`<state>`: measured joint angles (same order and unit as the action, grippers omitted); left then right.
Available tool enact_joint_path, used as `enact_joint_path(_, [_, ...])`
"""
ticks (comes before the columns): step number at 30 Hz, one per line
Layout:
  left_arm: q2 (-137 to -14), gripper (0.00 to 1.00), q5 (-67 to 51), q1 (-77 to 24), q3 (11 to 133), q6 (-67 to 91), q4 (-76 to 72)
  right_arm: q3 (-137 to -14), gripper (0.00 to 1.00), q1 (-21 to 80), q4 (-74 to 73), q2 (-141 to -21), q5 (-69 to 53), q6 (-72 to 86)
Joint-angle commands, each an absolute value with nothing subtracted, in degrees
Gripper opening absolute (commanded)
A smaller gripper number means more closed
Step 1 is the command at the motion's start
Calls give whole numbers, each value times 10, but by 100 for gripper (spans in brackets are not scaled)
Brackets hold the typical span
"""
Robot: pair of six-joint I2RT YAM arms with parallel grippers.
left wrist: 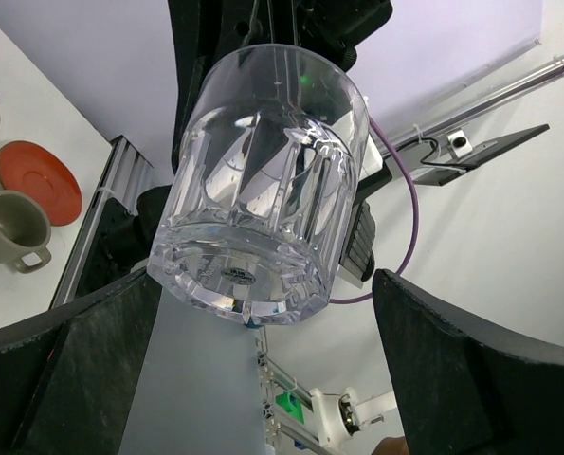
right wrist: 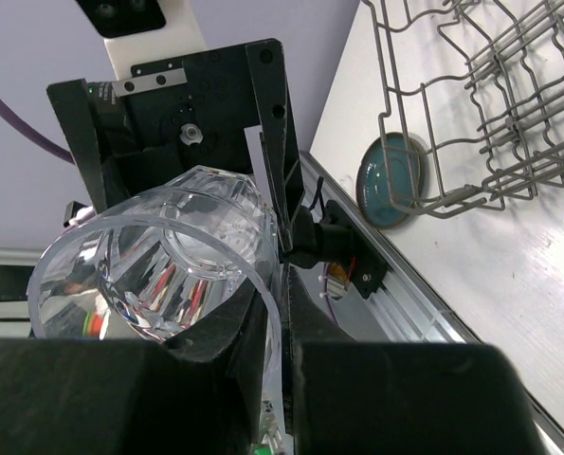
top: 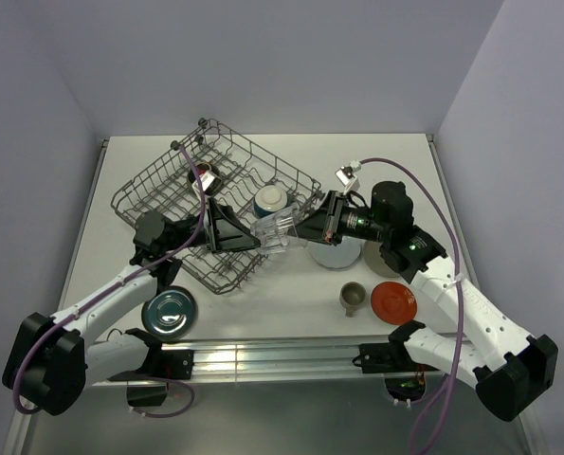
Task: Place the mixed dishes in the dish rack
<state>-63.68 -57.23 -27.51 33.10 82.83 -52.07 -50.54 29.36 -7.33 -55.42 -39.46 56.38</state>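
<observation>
The clear glass [top: 274,228] hangs on its side in the air between my two grippers, just off the dish rack's [top: 158,180] near right edge. My right gripper [top: 299,227] is shut on its rim, one finger inside and one outside, as the right wrist view shows [right wrist: 280,303] with the glass [right wrist: 158,275]. My left gripper [top: 256,232] is open wide, its fingers to either side of the glass's base [left wrist: 263,199] without touching it. The dark teal dish [top: 170,313], grey mug [top: 353,299], red-orange saucer [top: 393,301] and pale blue plate [top: 336,253] lie on the table.
A brown bowl [top: 206,175] and a pale bowl [top: 270,199] sit inside the rack. The rack [right wrist: 471,114] and the teal dish [right wrist: 391,180] show in the right wrist view. The saucer [left wrist: 40,180] and mug [left wrist: 16,227] show in the left wrist view. A metal rail [top: 263,355] runs along the near edge.
</observation>
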Motion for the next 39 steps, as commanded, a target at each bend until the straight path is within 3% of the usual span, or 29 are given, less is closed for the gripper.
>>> enact_joint_path(1, [-628,99,-562,-280,352,829,-557,-522,0,298,-17,-558,-400,577])
enact_joint_path(21, [-627,93,-522,-285,375,825,-526,-493,0,308,-4,-566,-394,579])
enact_joint_path(24, [-628,83,-525,-287,379,829,-528,-496,0,308,-4,-569,-391,576])
enact_joint_path(28, [-632,53,-529,-287,379,836,-538,-497,0,308,15,-576,-394,578])
enact_joint_path(30, [-632,43,-532,-288,380,835,-537,-501,0,308,13,-580,-390,576])
enact_joint_path(31, [-632,23,-534,-288,380,834,-535,-504,4,308,5,-581,-385,566])
enact_joint_path(32, [-632,8,-535,-287,380,831,-531,-508,11,308,-22,-581,-368,558])
enact_joint_path(33, [-630,0,-534,-287,380,829,-516,-518,37,308,-39,-581,-356,539])
enact_joint_path(35, [-626,0,-531,-284,379,814,-501,-533,60,307,-83,-580,-327,522])
enact_joint_path(36, [-624,0,-530,-282,379,809,-491,-538,83,306,-97,-578,-317,508])
enact_joint_path(37, [-622,0,-528,-273,379,803,-468,-541,98,304,-124,-577,-305,503])
enact_joint_path(39, [-618,0,-534,-258,376,792,-453,-551,100,295,-156,-566,-260,485])
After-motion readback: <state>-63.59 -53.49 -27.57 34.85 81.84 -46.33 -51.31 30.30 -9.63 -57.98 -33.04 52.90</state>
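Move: Between the two grippers hangs the clear glass: its middle is about 6 cm to the right of the left hand and 1 cm ahead, its base already between the open left fingers. From the right hand, which still pinches it by the rim end, it lies roughly 7 cm left and 2 cm back. The blue-gray plate lies some 18 cm ahead and 12 cm right of the right hand, the mug about 2 cm ahead and 16 cm right, both nearly 30 cm below. Handing the glass over from right to left: the left hand creeps forward about 1 cm and closes its fingers from wide open onto the glass's base end. The right keeps its pinch at the rim end meanwhile, easing about 1 cm left, then opens wide, lets go and starts off forward and down, some 2 cm each way, turning slightly clockwise. ##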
